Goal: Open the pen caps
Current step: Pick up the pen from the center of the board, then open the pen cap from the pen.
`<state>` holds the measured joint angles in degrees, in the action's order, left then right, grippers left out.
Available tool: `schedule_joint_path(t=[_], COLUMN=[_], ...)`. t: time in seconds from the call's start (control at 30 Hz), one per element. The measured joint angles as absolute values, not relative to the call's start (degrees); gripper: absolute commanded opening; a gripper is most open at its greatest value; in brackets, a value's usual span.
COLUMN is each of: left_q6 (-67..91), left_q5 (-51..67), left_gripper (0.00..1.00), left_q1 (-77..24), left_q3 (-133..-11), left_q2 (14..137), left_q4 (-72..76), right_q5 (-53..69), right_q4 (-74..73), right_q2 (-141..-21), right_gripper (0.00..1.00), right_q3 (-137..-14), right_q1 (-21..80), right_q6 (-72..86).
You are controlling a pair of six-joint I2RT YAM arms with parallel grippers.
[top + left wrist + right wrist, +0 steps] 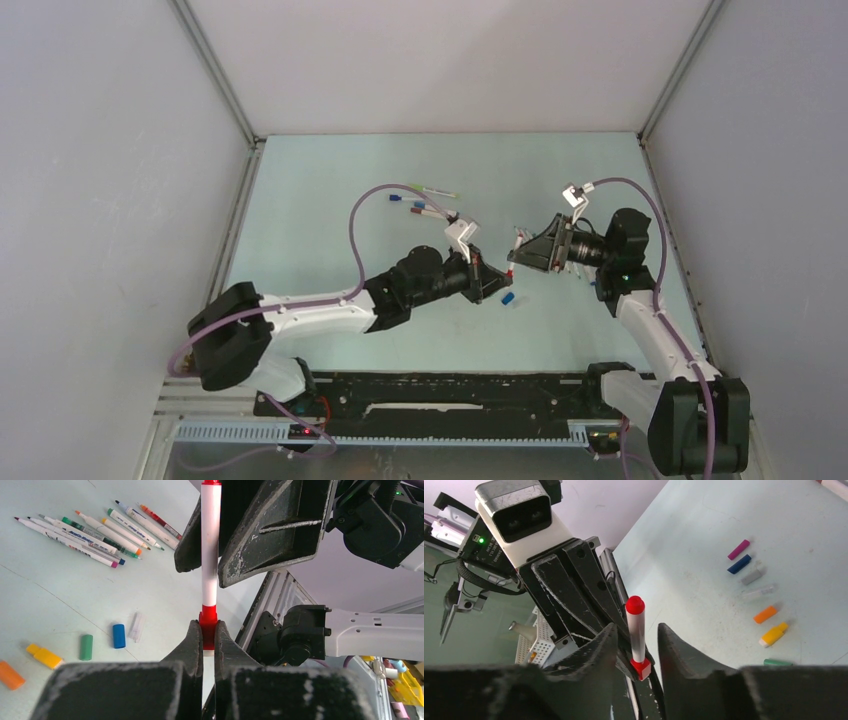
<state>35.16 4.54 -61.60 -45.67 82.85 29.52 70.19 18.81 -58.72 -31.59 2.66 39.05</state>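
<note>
A white-barrelled red pen (210, 545) stands upright between the two grippers. My left gripper (208, 630) is shut on the square red piece at its lower end (641, 668). A round red plug (635, 605) tops the other end. My right gripper (638, 627) is open, its fingers (270, 530) flanking the barrel with a gap on each side. In the top view the left gripper (497, 280) and right gripper (518, 250) meet tip to tip at mid-table.
Several uncapped pens (95, 535) lie side by side on the pale table (60, 595). Loose caps lie near: blue (118, 636), green (86, 647), yellow (44, 655), orange (10, 675). A metal rail (450, 405) runs along the table's near edge.
</note>
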Motion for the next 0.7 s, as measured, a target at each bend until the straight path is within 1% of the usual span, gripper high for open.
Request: schedule_joint_path(t=[0.03, 0.07, 0.3, 0.4, 0.6, 0.7], left_q6=[35.2, 35.2, 36.2, 36.7, 38.2, 38.3], left_q5=[4.6, 4.6, 5.5, 6.5, 6.5, 6.4], left_gripper=[0.00, 0.00, 0.00, 0.00, 0.00, 0.00], left_q1=[-61.6, -61.6, -61.5, -61.2, -59.7, -59.5], left_q3=[-45.7, -45.8, -47.1, -48.4, -50.2, -50.2], left_q2=[83.0, 83.1, 84.5, 86.2, 87.8, 87.8], left_q4=[29.5, 29.5, 29.8, 31.0, 37.5, 39.2], right_q5=[70.2, 70.2, 70.0, 71.4, 77.8, 78.7], right_q4=[18.9, 19.1, 20.9, 20.6, 18.5, 17.7], right_q2=[-58.7, -58.7, -58.7, -59.5, -66.5, -67.3], right_gripper=[0.11, 0.00, 0.00, 0.00, 0.00, 0.00], right_q3=[-31.6, -31.6, -31.3, -32.4, -42.6, -44.5], right_q1=[2.7, 2.8, 1.8, -0.8, -4.1, -4.1], right_q6=[39.1, 39.1, 38.6, 38.7, 41.2, 41.4])
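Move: The red pen, held up by its cap in the left fingers and slanting forward and up, has its middle some 3 cm ahead, 1 cm right and 3 cm above the left hand. That same middle already stands between the open right fingers, only about 1 cm above the right hand. From the right hand, the blue cap lies about 1 cm back, 2 cm right and 22 cm below; the row of uncapped pens lies about 9 cm ahead and 14 cm right, equally low. The red pen's white barrel is pinched by the right fingers, which shut on it almost in place while the left keeps its hold on the cap. Then both hands carry the pen up together, about 4 to 5 cm, also forward and to the right some 2 to 3 cm, the left fingers tipping up roughly 10 degrees. ##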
